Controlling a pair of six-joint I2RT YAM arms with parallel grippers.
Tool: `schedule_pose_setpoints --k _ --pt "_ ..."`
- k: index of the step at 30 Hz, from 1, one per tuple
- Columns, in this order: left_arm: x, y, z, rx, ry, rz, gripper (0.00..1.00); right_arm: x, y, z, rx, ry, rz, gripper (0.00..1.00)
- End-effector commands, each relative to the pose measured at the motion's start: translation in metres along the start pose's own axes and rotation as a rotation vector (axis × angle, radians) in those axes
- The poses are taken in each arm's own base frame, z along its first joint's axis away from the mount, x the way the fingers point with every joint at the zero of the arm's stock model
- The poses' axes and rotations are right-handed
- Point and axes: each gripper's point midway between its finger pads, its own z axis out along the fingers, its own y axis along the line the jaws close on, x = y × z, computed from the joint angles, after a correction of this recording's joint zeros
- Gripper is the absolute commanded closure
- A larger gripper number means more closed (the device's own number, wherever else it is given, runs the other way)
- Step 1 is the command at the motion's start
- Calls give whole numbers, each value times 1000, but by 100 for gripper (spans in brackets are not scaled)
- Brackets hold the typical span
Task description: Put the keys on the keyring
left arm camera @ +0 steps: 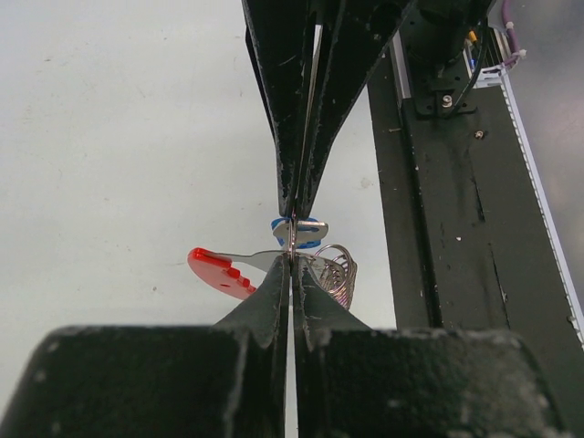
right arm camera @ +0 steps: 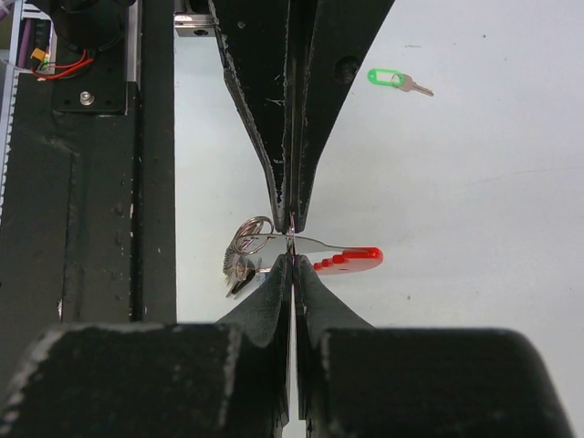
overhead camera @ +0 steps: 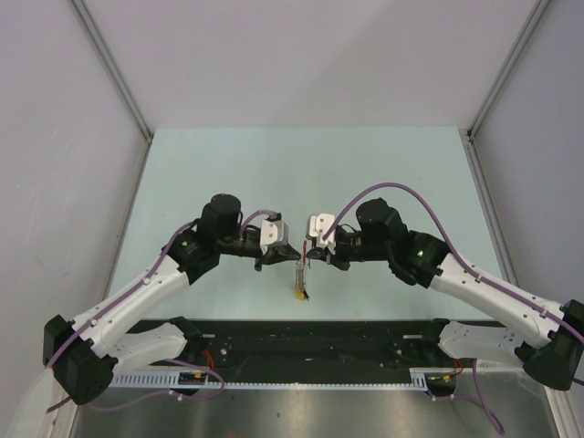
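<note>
My two grippers meet tip to tip over the near middle of the table, with the keyring (overhead camera: 299, 278) hanging between them. In the left wrist view my left gripper (left arm camera: 292, 262) is shut on the keyring's silver stem, with its curved red piece (left arm camera: 219, 270) to the left and its coiled ring (left arm camera: 339, 270) to the right. The right gripper's fingers (left arm camera: 274, 109) come in from above, pinching the blue key (left arm camera: 307, 234). In the right wrist view my right gripper (right arm camera: 290, 259) is shut on the keyring (right arm camera: 351, 261). The green key (right arm camera: 392, 80) lies loose on the table.
A black rail (overhead camera: 310, 336) with cabling runs along the table's near edge, close beside the keyring (left arm camera: 456, 237). White walls (overhead camera: 73, 146) enclose the pale green table (overhead camera: 301, 164) on three sides.
</note>
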Motion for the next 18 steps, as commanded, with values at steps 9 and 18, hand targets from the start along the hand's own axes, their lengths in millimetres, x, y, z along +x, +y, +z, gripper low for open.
schedule_pose_setpoints --k 9,18 --pt "-31 6 -1 -53 -106 39 100 -36 -14 -11 89 -112 -52 76" --pt "-37 14 -6 -119 -159 26 100 -33 -16 -33 160 -126 -32 67"
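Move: Both closed grippers face each other on the metal ring, with the ring about 1 cm to the right hand's left and 1 cm to the left hand's right, level with both. From the right hand, the blue key hangs some 1 cm left and 2 cm below, the red tag about 3 cm ahead, 2 cm left and 2 cm lower, and the wire coil about 2 cm back, 2 cm left and 4 cm below. The right fingers open to about a third and let go of the ring's edge, and the right hand first eases forward by barely a centimetre, then lifts away some 3.5 cm, speeding up and drawing about 1 cm to the right, its fingertips tilting up about 5 degrees. The left hand stays nearly in place with its fingers shut, keeping its pinch on the ring so that the bundle hangs from it alone. ##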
